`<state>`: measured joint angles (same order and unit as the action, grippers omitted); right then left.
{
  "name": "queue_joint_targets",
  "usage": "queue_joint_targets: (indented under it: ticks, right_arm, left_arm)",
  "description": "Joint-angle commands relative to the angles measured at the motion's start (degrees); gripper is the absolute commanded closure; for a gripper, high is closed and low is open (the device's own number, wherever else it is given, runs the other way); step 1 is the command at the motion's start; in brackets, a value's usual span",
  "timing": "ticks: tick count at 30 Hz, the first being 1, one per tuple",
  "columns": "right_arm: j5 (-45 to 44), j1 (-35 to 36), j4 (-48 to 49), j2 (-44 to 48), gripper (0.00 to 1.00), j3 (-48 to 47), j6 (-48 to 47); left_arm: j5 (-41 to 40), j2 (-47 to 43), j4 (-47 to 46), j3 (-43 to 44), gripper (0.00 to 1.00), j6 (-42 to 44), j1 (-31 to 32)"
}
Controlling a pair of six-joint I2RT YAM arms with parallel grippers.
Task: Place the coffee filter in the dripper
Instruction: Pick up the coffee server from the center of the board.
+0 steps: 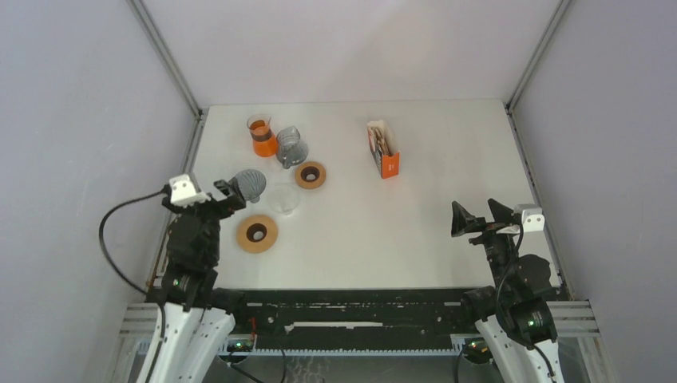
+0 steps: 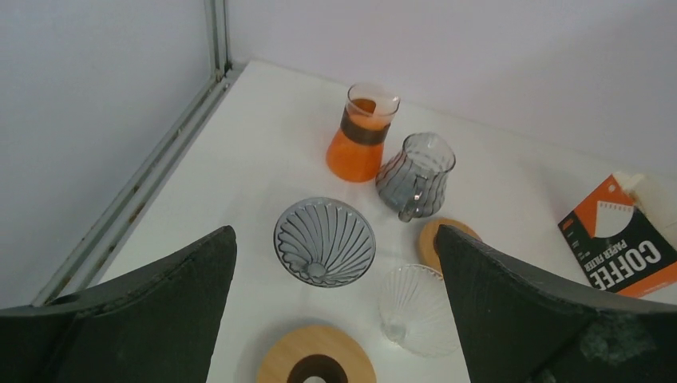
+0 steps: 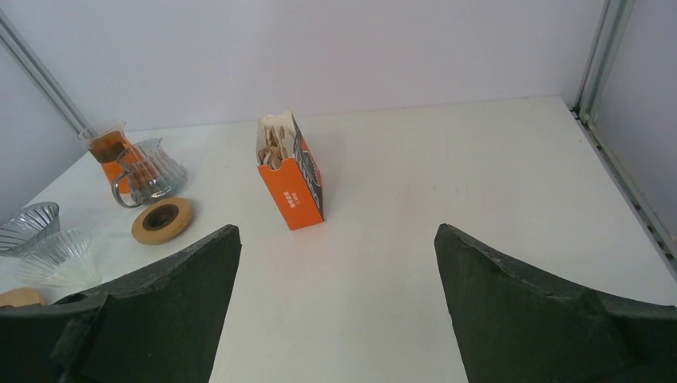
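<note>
Brown paper coffee filters (image 3: 275,141) stand in an open orange box (image 1: 384,152) at the back right of the table; the box (image 2: 619,239) also shows in the left wrist view. A smoked-grey ribbed dripper (image 1: 251,182) lies on the left, with a clear glass dripper (image 1: 283,198) beside it. My left gripper (image 1: 227,197) hangs open just short of the grey dripper (image 2: 325,241), nothing between its fingers. My right gripper (image 1: 477,209) is open over bare table at the right, well short of the box (image 3: 291,171).
Two wooden rings (image 1: 257,233) (image 1: 310,175) lie near the drippers. An orange carafe (image 1: 261,136) and a grey glass carafe (image 1: 290,148) stand at the back left. Enclosure walls and metal rails (image 1: 194,136) border the table.
</note>
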<state>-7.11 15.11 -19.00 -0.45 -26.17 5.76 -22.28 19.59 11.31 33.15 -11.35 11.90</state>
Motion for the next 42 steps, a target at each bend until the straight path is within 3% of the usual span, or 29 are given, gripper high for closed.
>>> queue_joint_targets:
  ticks: [1, 15, 22, 31, 42]
  right_arm:
    - [-0.45, 0.63, 2.96, 4.24, 0.00, 0.45, -0.36]
    - [-0.26, 0.98, 3.61, 3.80, 0.00, 1.25, -0.94]
    - [-0.36, 0.97, 3.99, 3.13, 0.00, 1.64, -1.35]
    - [-0.27, 0.79, 4.13, 1.81, 0.00, 1.89, -1.71]
    - [-0.06, 0.71, 3.91, 0.48, 0.00, 1.83, -1.97]
  left_arm:
    - [-1.74, 9.36, -2.70, 7.42, 0.00, -2.92, -0.39]
    - [0.52, 41.82, -3.09, 25.39, 0.00, -8.83, -2.76]
    - [10.75, 61.45, 6.08, 41.73, 0.00, -15.23, -9.17]
    - [24.12, 76.81, 6.75, 53.02, 0.20, -20.01, -16.18]
    - [27.54, 91.55, 12.00, 66.82, 0.37, -20.01, -18.82]
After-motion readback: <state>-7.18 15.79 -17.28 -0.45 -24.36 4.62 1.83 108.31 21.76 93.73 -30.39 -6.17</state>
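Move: The orange coffee server stands about 35 cm ahead of the left hand, 5 cm to its right and 20 cm below. The glass jug is right beside it, some 9 cm farther right and 3 cm nearer; the grey dripper lies about 20 cm ahead of the hand, 2 cm right and 23 cm below. From the idle right hand, the server is roughly 39 cm ahead, 62 cm left and 18 cm below. Left hand reaches 29 cm forward, sinking 10 towards the orange server, tipping down, left side dropping, fingers part-closing. ##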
